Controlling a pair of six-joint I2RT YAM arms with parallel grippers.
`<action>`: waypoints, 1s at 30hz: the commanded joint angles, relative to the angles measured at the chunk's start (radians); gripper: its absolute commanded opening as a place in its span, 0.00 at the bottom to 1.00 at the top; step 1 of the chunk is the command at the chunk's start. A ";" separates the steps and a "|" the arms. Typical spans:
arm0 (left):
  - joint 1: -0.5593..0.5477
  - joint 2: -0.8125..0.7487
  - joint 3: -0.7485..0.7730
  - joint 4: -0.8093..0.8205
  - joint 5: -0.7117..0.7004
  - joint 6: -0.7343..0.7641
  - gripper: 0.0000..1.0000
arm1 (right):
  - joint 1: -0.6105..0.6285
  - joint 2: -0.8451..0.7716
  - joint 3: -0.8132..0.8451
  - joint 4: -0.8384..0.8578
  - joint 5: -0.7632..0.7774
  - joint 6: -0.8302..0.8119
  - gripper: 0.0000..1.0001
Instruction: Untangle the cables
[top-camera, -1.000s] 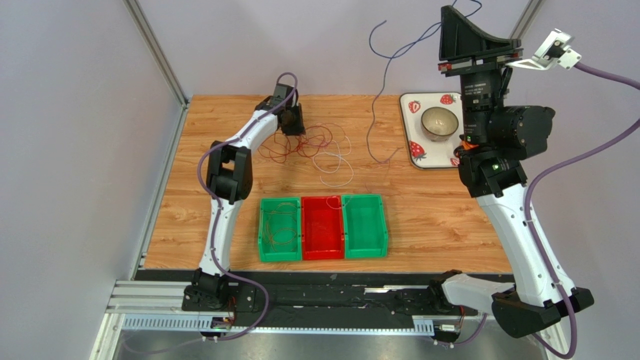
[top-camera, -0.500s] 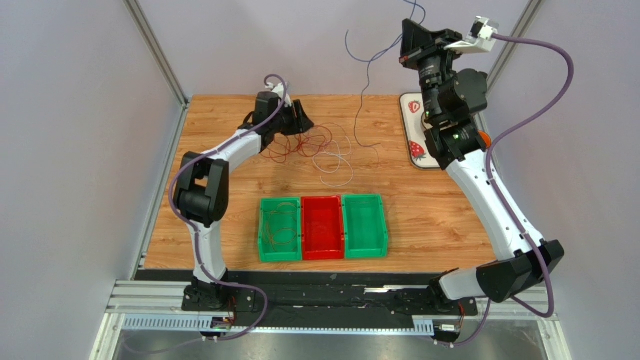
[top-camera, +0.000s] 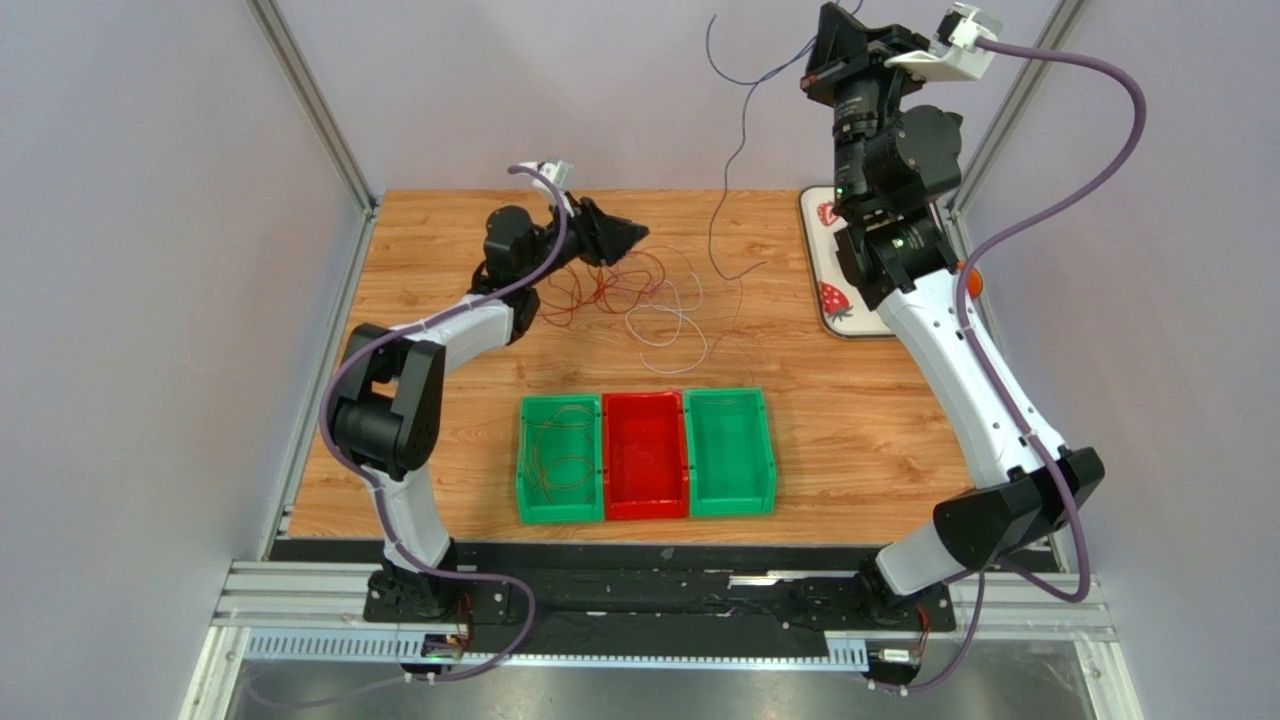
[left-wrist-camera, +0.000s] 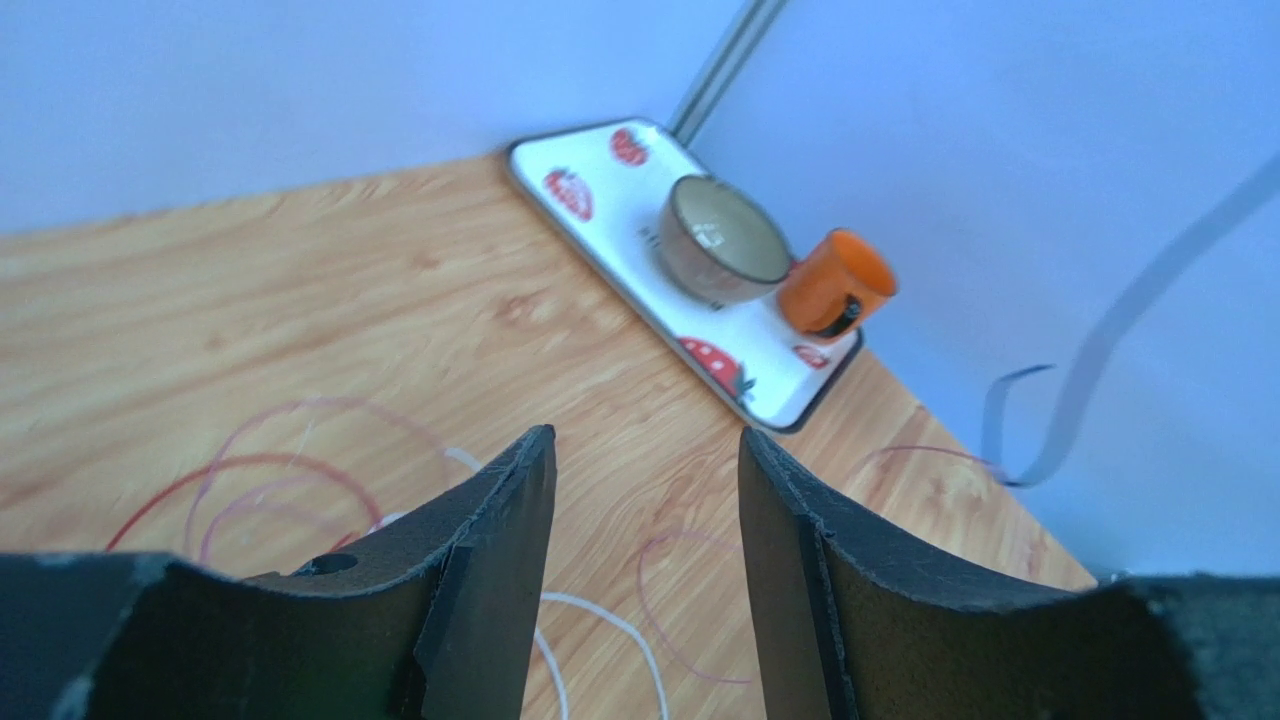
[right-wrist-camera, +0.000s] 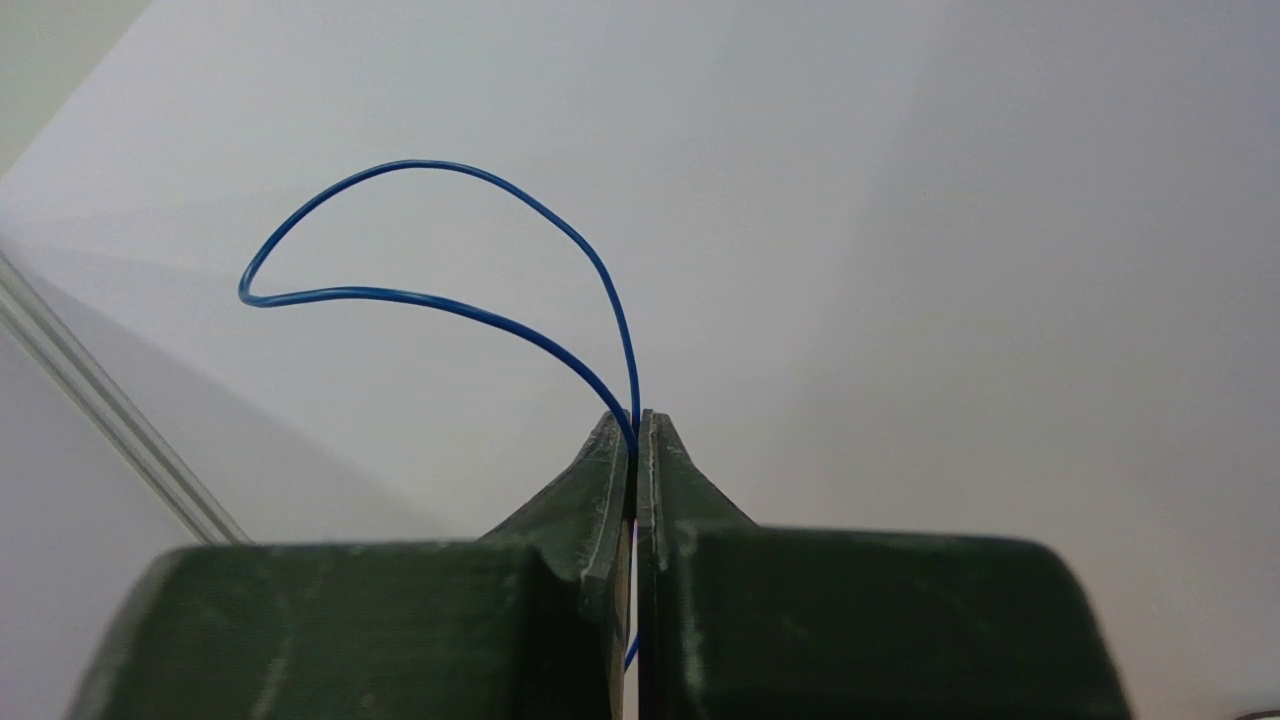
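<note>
The cables lie at the back of the table: a red tangle (top-camera: 601, 285) with a white loop (top-camera: 670, 336) just right of it. Red loops (left-wrist-camera: 278, 468) and a white strand (left-wrist-camera: 609, 618) also show on the wood in the left wrist view. My left gripper (top-camera: 625, 236) hovers over the tangle's far edge, pointing right. Its jaws (left-wrist-camera: 643, 438) stand open with nothing between them. My right gripper (top-camera: 822, 57) is raised high at the back and is shut (right-wrist-camera: 639, 423) on a thin blue cable (right-wrist-camera: 436, 305). That blue cable (top-camera: 727, 188) hangs down above the table.
Three bins sit side by side near the front: a green one (top-camera: 526, 483) holding a brown-orange coil, a red one (top-camera: 645, 507) and another green one (top-camera: 730, 503). A strawberry-print tray (left-wrist-camera: 601, 162) at the back right carries a bowl (left-wrist-camera: 726, 255) and an orange cup (left-wrist-camera: 836, 282).
My left gripper opened, lifted off the red tangle and turned to point right. The right arm swung left and lower with the blue cable, dragging its hanging end leftward.
</note>
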 joint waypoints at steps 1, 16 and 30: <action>-0.045 -0.023 -0.037 0.242 0.093 -0.048 0.56 | 0.007 0.051 0.102 0.040 0.117 -0.106 0.00; -0.145 -0.003 -0.030 0.198 0.156 -0.032 0.57 | 0.036 0.135 0.171 0.047 0.182 -0.196 0.00; -0.272 -0.005 0.042 -0.122 0.030 0.114 0.57 | 0.059 0.129 0.159 0.048 0.186 -0.213 0.00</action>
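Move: The lower bend of the hanging blue cable, with a thin pink strand caught on it, is about 13 cm right of the left hand and 7 cm back, nearly level in height. From that hand, the white cable loops lie some 3 cm ahead, 4 cm right and 22 cm below; the red tangle is 11 cm ahead, 6 cm left, equally low. From the right hand, the blue bend hangs about 35 cm below, 4 cm back, 7 cm left. With its fingers staying about half open and empty, the left hand swings right and back in roughly equal parts, some 14 cm in all, passing above the white loops towards the lower bend of the blue cable; it rises slightly at first, sinks a little near the end and turns about 15 degrees clockwise. The right hand keeps its pinch on the blue cable high up, eases forward about 3 cm early on while turning some 10 degrees clockwise, then holds it there nearly still. ##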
